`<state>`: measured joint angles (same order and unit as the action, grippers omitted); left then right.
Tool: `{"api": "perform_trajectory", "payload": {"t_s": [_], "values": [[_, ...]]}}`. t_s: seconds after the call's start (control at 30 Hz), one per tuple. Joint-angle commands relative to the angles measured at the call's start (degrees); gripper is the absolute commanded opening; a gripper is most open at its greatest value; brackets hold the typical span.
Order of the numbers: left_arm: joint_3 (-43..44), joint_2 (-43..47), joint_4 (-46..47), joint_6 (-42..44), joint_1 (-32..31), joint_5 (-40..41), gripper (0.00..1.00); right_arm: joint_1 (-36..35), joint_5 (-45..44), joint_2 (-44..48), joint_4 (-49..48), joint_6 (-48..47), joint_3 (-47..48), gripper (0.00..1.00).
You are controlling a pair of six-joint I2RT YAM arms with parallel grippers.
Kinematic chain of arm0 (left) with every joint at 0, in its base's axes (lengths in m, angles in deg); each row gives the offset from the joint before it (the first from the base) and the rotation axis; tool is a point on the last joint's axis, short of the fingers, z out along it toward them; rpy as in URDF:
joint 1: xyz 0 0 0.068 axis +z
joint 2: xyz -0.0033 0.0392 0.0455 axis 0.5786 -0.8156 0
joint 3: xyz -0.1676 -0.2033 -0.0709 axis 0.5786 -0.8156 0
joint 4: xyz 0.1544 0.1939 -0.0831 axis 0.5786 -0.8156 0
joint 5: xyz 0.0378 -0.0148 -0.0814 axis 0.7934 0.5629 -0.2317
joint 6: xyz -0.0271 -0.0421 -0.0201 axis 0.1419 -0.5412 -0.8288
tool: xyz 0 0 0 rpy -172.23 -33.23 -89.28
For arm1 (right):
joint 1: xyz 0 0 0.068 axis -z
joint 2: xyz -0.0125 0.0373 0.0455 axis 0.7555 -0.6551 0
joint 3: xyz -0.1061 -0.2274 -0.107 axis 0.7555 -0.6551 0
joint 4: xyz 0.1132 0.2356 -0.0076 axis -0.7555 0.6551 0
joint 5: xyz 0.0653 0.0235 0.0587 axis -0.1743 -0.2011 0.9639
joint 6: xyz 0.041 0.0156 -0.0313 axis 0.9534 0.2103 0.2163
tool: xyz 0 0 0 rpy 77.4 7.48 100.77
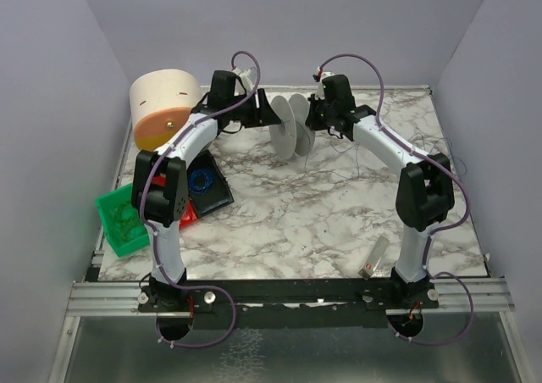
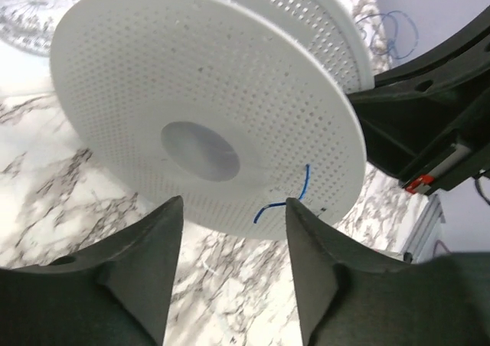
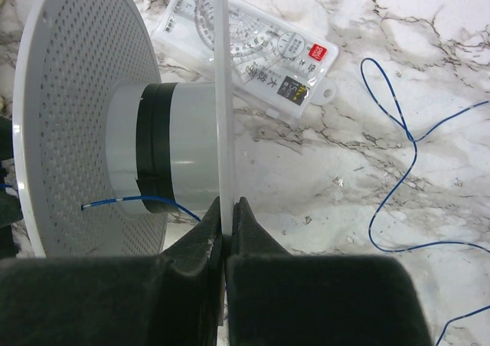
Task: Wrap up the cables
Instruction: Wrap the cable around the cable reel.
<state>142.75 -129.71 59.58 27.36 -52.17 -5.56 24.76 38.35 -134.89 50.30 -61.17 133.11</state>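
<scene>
A white spool with two perforated flanges stands on edge at the back of the marble table. My right gripper is shut on the rim of its right flange. The cable is a very thin blue wire: one stretch runs along the hub, and the rest lies in loose loops on the table to the right. Its short end pokes out through the left flange. My left gripper is open just in front of that flange, its right fingertip beside the wire end, holding nothing.
A beige roll lies at the back left. A green bin and a black tray holding a blue coil sit at the left. A clear ruler case lies behind the spool. A small clear tube rests near the right arm's base.
</scene>
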Motion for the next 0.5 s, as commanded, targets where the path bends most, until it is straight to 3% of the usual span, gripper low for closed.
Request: {"api": "perform_trajectory", "payload": {"t_s": [0.0,0.27,0.47], "values": [[2.51,5.06,-8.82,5.77,0.88,7.17,0.61,-0.12,1.22,1.60,-0.34,1.38,0.96,0.01],[5.17,9.61,-10.45,7.11,0.88,11.75,0.76,-0.12,2.25,1.12,-0.19,2.74,1.08,0.01],[5.92,8.04,-11.79,6.30,-0.23,11.34,0.77,-0.13,2.17,1.11,-0.05,3.10,1.12,0.01]]}}
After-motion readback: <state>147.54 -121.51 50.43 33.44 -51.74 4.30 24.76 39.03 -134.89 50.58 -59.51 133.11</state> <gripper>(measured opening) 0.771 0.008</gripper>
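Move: The blue cable end pokes out of the reel's left flange some 4 cm to the right of the left hand, about level fore and aft and 2 cm lower. The reel's middle is about 6 cm right, 2 cm ahead and 5 cm below; the flat ruler case lies on the table some 5 cm ahead and 4 cm right. From the right hand, the cable end is about 6 cm left, 2 cm ahead and 3 cm down. The opening left hand backs left about 3 cm, then rises 7 cm from the cable end; right keeps its pinch. ##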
